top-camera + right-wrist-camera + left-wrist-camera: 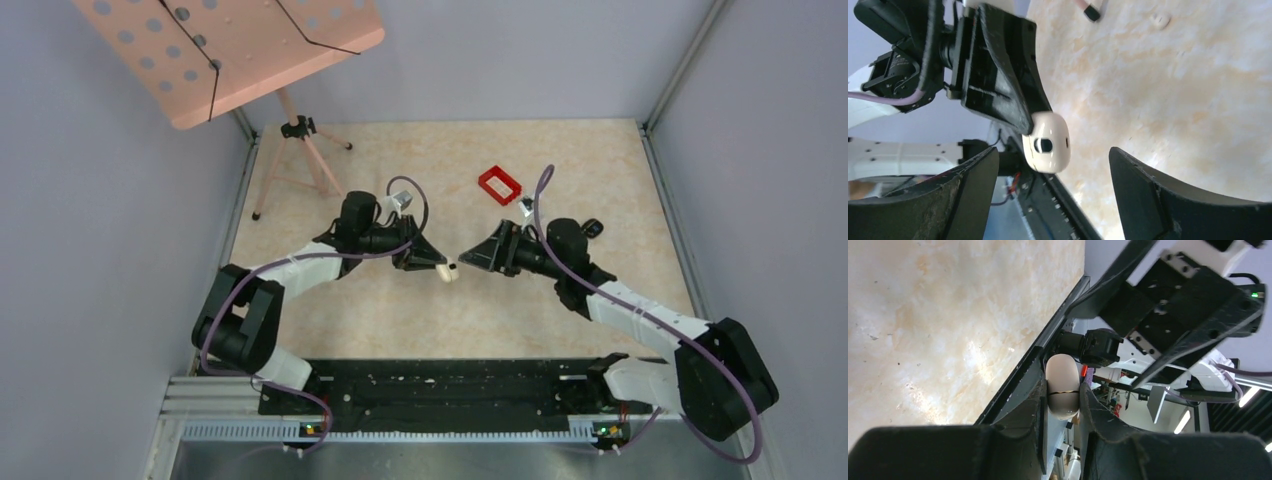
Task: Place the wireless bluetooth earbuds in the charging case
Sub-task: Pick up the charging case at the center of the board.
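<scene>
My left gripper (437, 263) is shut on a small cream pebble-shaped charging case (450, 271), held above the middle of the table. In the left wrist view the case (1063, 385) sits pinched between my fingertips, its lid seam closed. My right gripper (466, 258) is open and faces the left one tip to tip. In the right wrist view the case (1046, 142) shows a dark oval port and hangs just ahead of the open jaws, touching neither finger. The left gripper (998, 75) reaches in from the upper left. No earbuds are in view, and a small black case-like object lies beside the right arm.
A red rectangular tray (499, 184) lies on the table behind the right gripper. A pink music stand (230, 50) on a tripod (300, 165) stands at the back left. Grey walls close in both sides.
</scene>
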Tool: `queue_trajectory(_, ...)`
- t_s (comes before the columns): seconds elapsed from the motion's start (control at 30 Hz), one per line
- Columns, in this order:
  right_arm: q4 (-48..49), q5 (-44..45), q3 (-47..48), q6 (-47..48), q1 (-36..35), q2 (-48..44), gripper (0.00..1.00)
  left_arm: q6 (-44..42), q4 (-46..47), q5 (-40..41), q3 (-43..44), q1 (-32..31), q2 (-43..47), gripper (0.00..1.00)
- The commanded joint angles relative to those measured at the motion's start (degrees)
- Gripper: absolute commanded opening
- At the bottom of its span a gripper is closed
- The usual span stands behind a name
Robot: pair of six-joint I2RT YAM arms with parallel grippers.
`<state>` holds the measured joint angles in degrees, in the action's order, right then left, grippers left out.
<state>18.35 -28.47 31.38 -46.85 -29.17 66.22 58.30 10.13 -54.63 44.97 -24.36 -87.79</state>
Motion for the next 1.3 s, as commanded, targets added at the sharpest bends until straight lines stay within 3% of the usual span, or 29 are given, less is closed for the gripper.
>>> queue_trajectory(0.0, 17.95, -6.8, -4.42, -11.74, 0.23, -0.98, 0.7, -0.57, 5.06, -0.92, 1.79, -0.16, 4.78, 0.0)
queue_trajectory(0.07, 20.86, -7.84, -5.51, -13.44, 0.25, -1.03, 0.6, 0.99, 8.25, -0.75, 0.96, -0.14, 5.96, 0.0)
queue_trajectory(0.23, 27.19, -10.89, -7.1, -15.97, 0.21, 0.5, 0.66, 7.61, 18.44, -2.32, -1.42, -0.16, 7.51, 0.0)
queue_trajectory(0.3, 33.09, -12.56, -7.75, -18.22, 0.2, 2.15, 0.67, 8.09, 18.78, -2.49, -1.71, -0.16, 7.98, 0.0)
queue_trajectory(0.57, 41.18, -13.39, -8.05, -21.02, 0.25, 7.08, 0.66, 8.31, 18.79, -2.74, -1.72, -0.24, 9.47, 0.0)
queue_trajectory(0.93, 60.37, -14.56, -7.38, -30.49, 0.47, 16.69, 0.47, 8.49, 18.37, -3.0, -1.7, -0.36, 9.83, 0.0)
queue_trajectory(1.17, 63.02, -14.7, -7.78, -32.03, 0.49, 18.42, 0.41, 8.4, 18.31, -3.02, -1.55, -0.6, 9.53, 0.0)
queue_trajectory(1.2, 62.96, -14.76, -7.7, -32.07, 0.44, 18.5, 0.39, 8.41, 18.41, -3.02, -1.55, -0.62, 9.46, 0.0)
queue_trajectory(1.27, 62.86, -14.77, -7.63, -31.99, 0.5, 18.5, 0.24, 8.41, 18.4, -2.98, -1.4, -0.74, 9.41, 0.0)
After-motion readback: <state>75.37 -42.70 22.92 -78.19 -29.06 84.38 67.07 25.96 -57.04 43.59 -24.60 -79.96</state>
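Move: The left hand still pinches the white charging case, whose middle sits some 1 cm to the right of its pads and 1 cm below. For the open right hand the same case lies about 4 cm left, 3 cm back and 3 cm below. On the board, roughly 15 cm below the right hand, the red box is about 22 cm ahead and 6 cm right, and the black case about 12 cm ahead and 27 cm right. The left hand lifts the white case about 8 cm nearly straight up, most of it early, easing its downward-slanting fingers towards level by some 10 degrees and keeping its grip unchanged. The right hand first draws back, then rises and works left onto the case's free end, ending about 5 cm higher, 3 cm farther left and 3 cm farther back; it tilts its fingers up by close to 30 degrees with a small counter-clockwise turn, and closes them from wide open to about a third, so that they come up against both sides of the case. ##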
